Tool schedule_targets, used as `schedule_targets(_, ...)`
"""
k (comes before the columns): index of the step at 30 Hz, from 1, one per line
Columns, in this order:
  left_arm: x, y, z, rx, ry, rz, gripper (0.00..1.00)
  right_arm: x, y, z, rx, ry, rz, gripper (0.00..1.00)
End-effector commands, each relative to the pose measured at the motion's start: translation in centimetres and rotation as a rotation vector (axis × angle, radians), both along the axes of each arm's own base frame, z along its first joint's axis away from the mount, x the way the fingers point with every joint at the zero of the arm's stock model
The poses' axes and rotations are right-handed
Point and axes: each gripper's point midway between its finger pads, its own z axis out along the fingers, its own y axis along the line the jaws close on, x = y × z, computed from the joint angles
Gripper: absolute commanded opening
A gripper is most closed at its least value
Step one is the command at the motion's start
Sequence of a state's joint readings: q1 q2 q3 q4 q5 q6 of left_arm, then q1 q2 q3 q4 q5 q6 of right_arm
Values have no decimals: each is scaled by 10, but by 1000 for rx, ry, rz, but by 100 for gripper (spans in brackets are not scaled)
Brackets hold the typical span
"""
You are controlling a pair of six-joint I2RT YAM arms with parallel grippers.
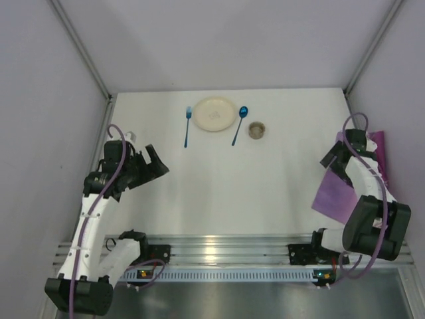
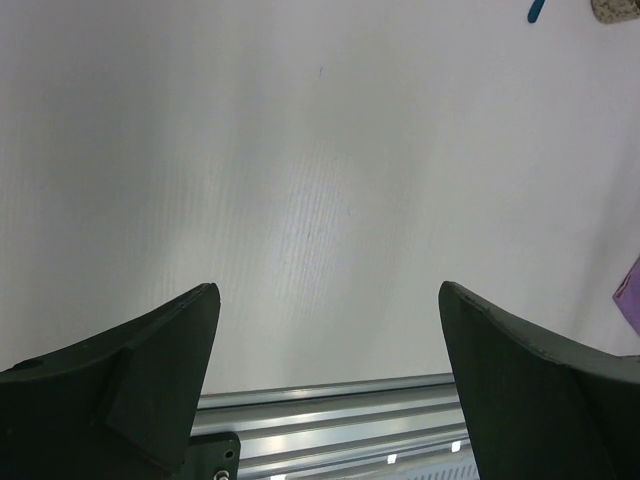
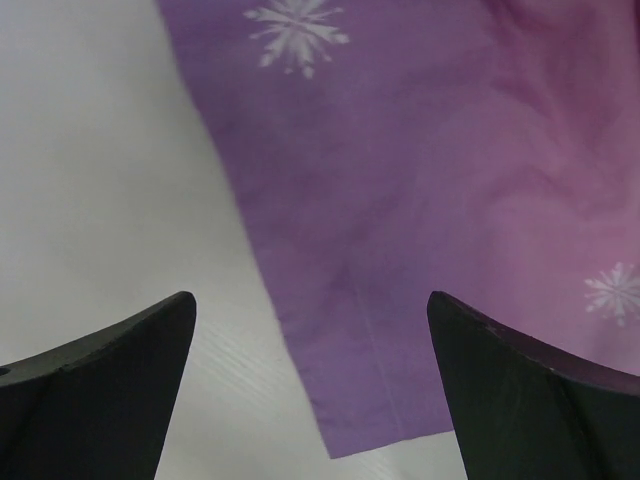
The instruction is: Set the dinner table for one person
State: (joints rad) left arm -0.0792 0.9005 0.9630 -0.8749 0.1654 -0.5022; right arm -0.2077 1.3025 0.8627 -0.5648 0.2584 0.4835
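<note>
The white dinner table (image 1: 219, 186) carries a cream plate (image 1: 215, 113) at the back, a blue fork (image 1: 187, 126) to its left and a blue spoon (image 1: 240, 125) to its right. Beside the spoon stands a small beige cup (image 1: 257, 129). A purple snowflake placemat (image 1: 335, 193) lies askew at the right edge, partly under the right arm. My right gripper (image 1: 335, 165) hovers open over the placemat's (image 3: 420, 180) near corner, nothing between its fingers (image 3: 310, 297). My left gripper (image 1: 155, 165) hangs open and empty over bare table (image 2: 300, 150) at the left (image 2: 328, 290).
A ribbed aluminium rail (image 1: 219, 247) runs along the near edge, also in the left wrist view (image 2: 330, 400). Grey walls close in the left, right and back. The spoon's handle tip (image 2: 537, 10) and the cup's edge (image 2: 620, 10) show at the top right of the left wrist view.
</note>
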Motion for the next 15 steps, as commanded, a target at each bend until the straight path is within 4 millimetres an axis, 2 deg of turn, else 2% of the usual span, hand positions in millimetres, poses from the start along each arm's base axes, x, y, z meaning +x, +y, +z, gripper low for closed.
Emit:
schedule_targets(1, -9, -10, 5, -37, -46, -60, 96, -38, -30, -10, 1, 137, -128, 100)
schedule_targets(4, -14, -16, 2, -63, -39, -78, 95, -46, -34, -27, 28, 187, -130, 100)
schedule_targets(6, -15, -19, 4, -73, -43, -87, 94, -44, -30, -40, 62, 209, -110, 100)
schedule_targets(8, -16, -19, 5, -71, -42, -92, 94, -34, -23, -49, 113, 214, -68, 100)
schedule_targets(12, -17, -18, 8, -50, -48, -96, 94, -16, -19, -53, 153, 187, -34, 100)
schedule_targets(15, -18, -16, 4, -40, -41, -94, 93, -10, -13, -59, 192, 176, -12, 100)
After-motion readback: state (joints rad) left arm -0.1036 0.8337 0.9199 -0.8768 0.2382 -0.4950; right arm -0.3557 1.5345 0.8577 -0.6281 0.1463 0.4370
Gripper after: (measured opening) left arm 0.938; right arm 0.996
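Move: The purple napkin lies spread under the right hand, its middle roughly 7 cm to the right, 2 cm back and 8 cm below; its left edge runs nearly beneath the finger gap. The cup stands about 32 cm to the left and 17 cm farther out, the spoon some 40 cm left and 19 cm farther out. From the left hand the napkin's middle is around 77 cm right, 3 cm ahead and 19 cm lower. The right hand's open fingers come down to the napkin near its left edge, the rear fingertip seeming to touch the cloth. It first swings back and right, then sinks steeply while easing left again, about 7 cm down and 4 cm back in all, the wrist tipping some 20 degrees to point the fingers straighter down. The empty left hand drifts a couple of centimetres back and right. ##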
